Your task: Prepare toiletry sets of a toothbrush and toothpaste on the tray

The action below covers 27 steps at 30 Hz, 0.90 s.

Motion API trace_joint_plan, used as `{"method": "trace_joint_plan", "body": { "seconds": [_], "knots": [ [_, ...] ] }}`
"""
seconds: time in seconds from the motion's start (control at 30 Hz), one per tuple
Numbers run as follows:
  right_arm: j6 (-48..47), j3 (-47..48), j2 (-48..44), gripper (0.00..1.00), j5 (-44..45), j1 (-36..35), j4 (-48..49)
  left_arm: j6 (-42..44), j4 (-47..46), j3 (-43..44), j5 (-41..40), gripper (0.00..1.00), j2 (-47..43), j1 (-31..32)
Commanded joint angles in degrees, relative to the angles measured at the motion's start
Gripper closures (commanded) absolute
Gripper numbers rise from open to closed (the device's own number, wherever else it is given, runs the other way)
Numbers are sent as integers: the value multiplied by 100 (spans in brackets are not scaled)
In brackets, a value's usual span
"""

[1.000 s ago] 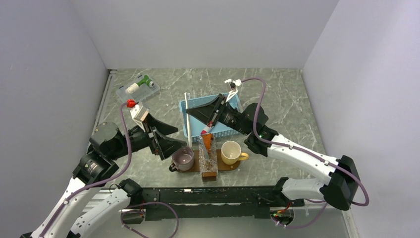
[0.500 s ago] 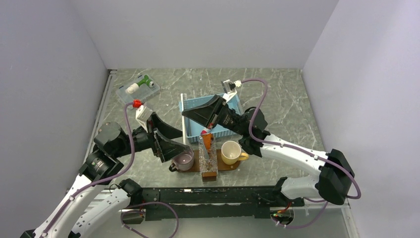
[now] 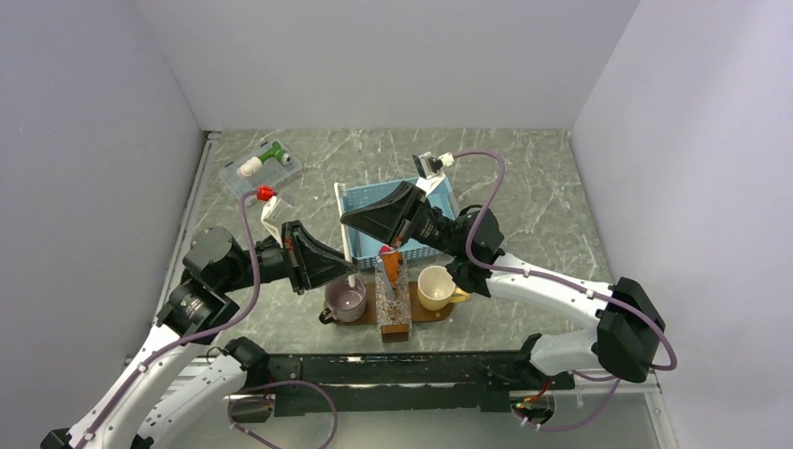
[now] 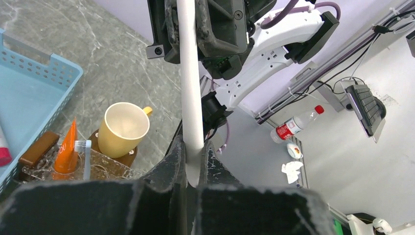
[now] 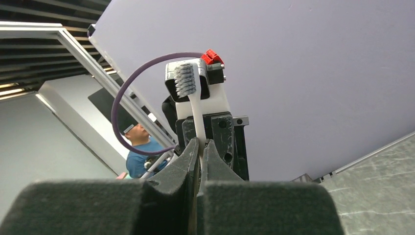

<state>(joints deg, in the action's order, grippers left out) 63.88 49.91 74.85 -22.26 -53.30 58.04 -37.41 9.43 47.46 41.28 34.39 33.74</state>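
The toothbrush (image 3: 338, 194) is a white stick held upright-tilted above the purple cup, gripped by both grippers. My left gripper (image 3: 352, 271) is shut on its lower handle (image 4: 190, 88). My right gripper (image 3: 344, 217) is shut on it higher up, with the bristled head (image 5: 186, 81) sticking out past the jaws (image 5: 200, 142). The orange toothpaste tube (image 3: 391, 263) stands in a clear box (image 3: 395, 304) on the dark-brown tray (image 3: 439, 315); it also shows in the left wrist view (image 4: 66, 152).
A purple cup (image 3: 346, 300) and a yellow cup (image 3: 437, 286) stand on the tray. A light-blue basket (image 3: 348, 241) behind it holds a pink item (image 3: 385, 249). A clear lidded box (image 3: 262, 169) with a green and white item lies at the back left.
My right gripper carried the toothbrush to the left. My left gripper, open before, moved up to it and shut on the lower handle.
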Motion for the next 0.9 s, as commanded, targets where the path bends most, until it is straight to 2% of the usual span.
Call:
{"method": "trace_joint_plan", "body": {
  "seconds": [0.0,0.13,0.17,0.27,0.33,0.57,0.73,0.87],
  "knots": [
    [-191,14,-175,100,55,37,115,111,-293,54,140,100,7,18],
    [-326,-32,-274,100,47,46,-85,160,-237,97,51,100,-10,15],
    [-400,-34,-322,93,60,47,-220,201,-175,111,-5,100,-22,15],
    [-746,-36,-559,57,136,79,-795,423,146,235,-234,100,-77,18],
    [-1039,71,-719,50,133,125,-1400,611,419,347,-405,100,-111,19],
    [-2055,264,-1415,47,289,566,-3624,1300,1749,929,-1494,100,-165,16],
    [-3040,774,-1698,46,1489,769,-5818,1729,2287,1133,-1960,100,-269,19],
    [-3432,1463,-1307,46,2754,915,-7518,2047,2571,1130,-2292,100,-383,14]
  ]
}}
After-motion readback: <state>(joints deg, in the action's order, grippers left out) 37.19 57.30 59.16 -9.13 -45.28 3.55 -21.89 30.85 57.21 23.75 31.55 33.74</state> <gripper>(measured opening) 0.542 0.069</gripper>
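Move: The white toothbrush is already pinched by both my hands, my left fingers low on the handle, its middle about 4 cm ahead of my left hand and 5 cm above. The clear holder lies about 9 cm ahead of my left hand, 7 cm right, 30 cm below; the mauve mug 9 cm ahead, 3 cm left. From my right hand the toothbrush's middle is roughly 1 cm back, 2 cm below; the basket's toothpaste 21 cm ahead, 9 cm right, 39 cm below. My left hand keeps its pinch and stays almost still while my right fingers open about halfway and let go of the toothbrush. Then I draw my right hand some 12 cm forward, right and down, towards the basket, turning clockwise and levelling its fingers; my left hand carries the toothbrush about 5 cm left and slightly forward, away from the holder, turning some 20 degrees counter-clockwise. ##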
